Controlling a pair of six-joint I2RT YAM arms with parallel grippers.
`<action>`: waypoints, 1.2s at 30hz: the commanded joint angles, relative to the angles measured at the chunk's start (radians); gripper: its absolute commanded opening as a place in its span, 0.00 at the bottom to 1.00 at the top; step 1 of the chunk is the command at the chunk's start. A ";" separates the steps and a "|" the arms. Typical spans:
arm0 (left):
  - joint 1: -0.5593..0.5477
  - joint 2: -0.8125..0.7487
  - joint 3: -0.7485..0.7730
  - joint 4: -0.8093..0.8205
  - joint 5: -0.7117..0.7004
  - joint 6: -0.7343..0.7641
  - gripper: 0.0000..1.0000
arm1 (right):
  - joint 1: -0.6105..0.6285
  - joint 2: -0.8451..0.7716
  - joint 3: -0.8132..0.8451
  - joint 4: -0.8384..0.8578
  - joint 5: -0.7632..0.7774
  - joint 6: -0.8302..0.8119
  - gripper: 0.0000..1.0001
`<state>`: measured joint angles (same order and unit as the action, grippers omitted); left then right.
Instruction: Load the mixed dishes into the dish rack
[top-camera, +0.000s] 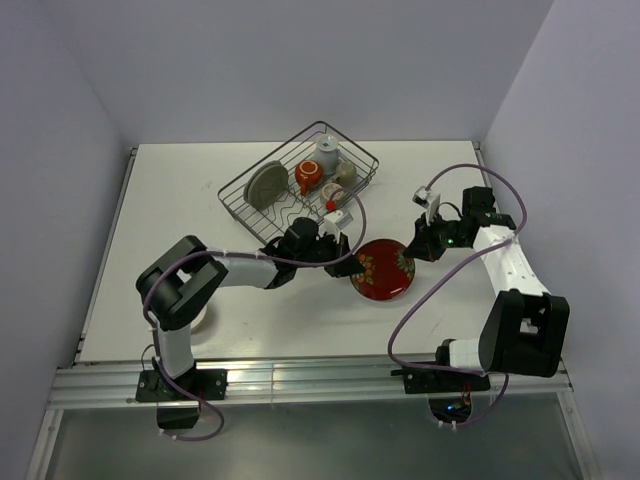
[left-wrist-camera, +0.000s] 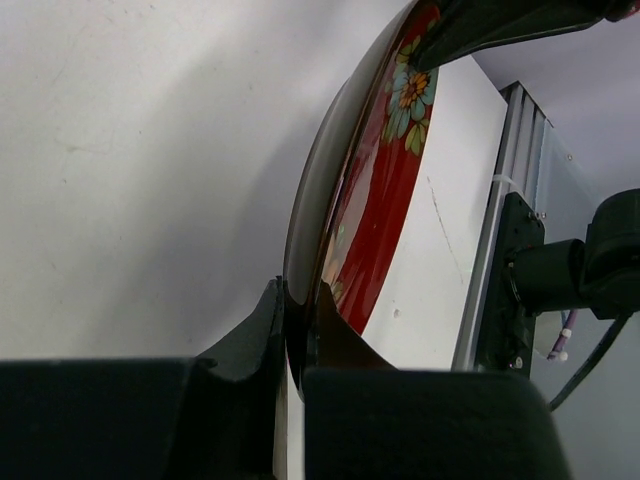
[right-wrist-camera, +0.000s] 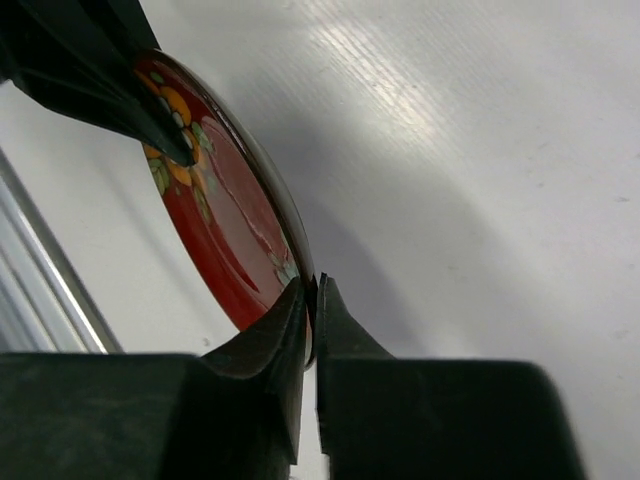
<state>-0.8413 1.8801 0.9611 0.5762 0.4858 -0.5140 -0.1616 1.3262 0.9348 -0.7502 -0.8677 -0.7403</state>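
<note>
The red floral plate (top-camera: 383, 268) is held between both grippers just right of the table's middle. My left gripper (top-camera: 352, 267) is shut on its left rim; in the left wrist view the two fingers pinch the plate (left-wrist-camera: 385, 170) at its edge (left-wrist-camera: 300, 305). My right gripper (top-camera: 412, 250) is shut on the opposite rim, and the right wrist view shows the same pinch on the plate (right-wrist-camera: 220, 230). The dish rack (top-camera: 355, 150) stands at the back and holds an olive-grey plate (top-camera: 265, 185), an orange-red mug (top-camera: 308, 176), a grey cup (top-camera: 327, 153) and a beige cup (top-camera: 345, 172).
A pale bowl (top-camera: 207, 320) sits partly hidden behind the left arm's base joint. A metal rail (top-camera: 300, 375) runs along the table's near edge. Walls close in the table at the back and on both sides.
</note>
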 joint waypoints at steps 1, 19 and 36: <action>-0.007 -0.102 -0.045 0.119 0.011 -0.046 0.00 | -0.003 0.004 0.018 0.020 -0.076 0.085 0.14; 0.030 -0.381 -0.061 -0.255 -0.107 0.107 0.00 | -0.029 -0.099 0.211 -0.106 -0.272 0.073 0.59; 0.343 -0.483 0.300 -0.742 -0.203 0.304 0.00 | -0.035 -0.191 -0.112 0.377 -0.275 0.423 0.59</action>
<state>-0.5442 1.3861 1.1664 -0.1219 0.3202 -0.2737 -0.1905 1.1667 0.8406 -0.5114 -1.1580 -0.3809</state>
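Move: The free slots of the dish rack lie some 23 cm ahead and 17 cm to the left of my left hand, about 5 cm lower. The two standing plates are about 8 cm left of those slots and 4 cm farther out; the orange mug is 4 cm right of them and 9 cm farther. From my right hand, the slots are roughly 21 cm ahead and 30 left, while the red plate's middle is 7 cm left and 4 back. My right fingers open and let go of the red plate's right rim; that hand rises about 11 cm, then sinks halfway back. My left hand keeps its pinch on the other rim, first easing back and left, then carries the plate up, left and finally forward towards the rack, some 16 cm up and 15 left, turning about 20 degrees counter-clockwise. ##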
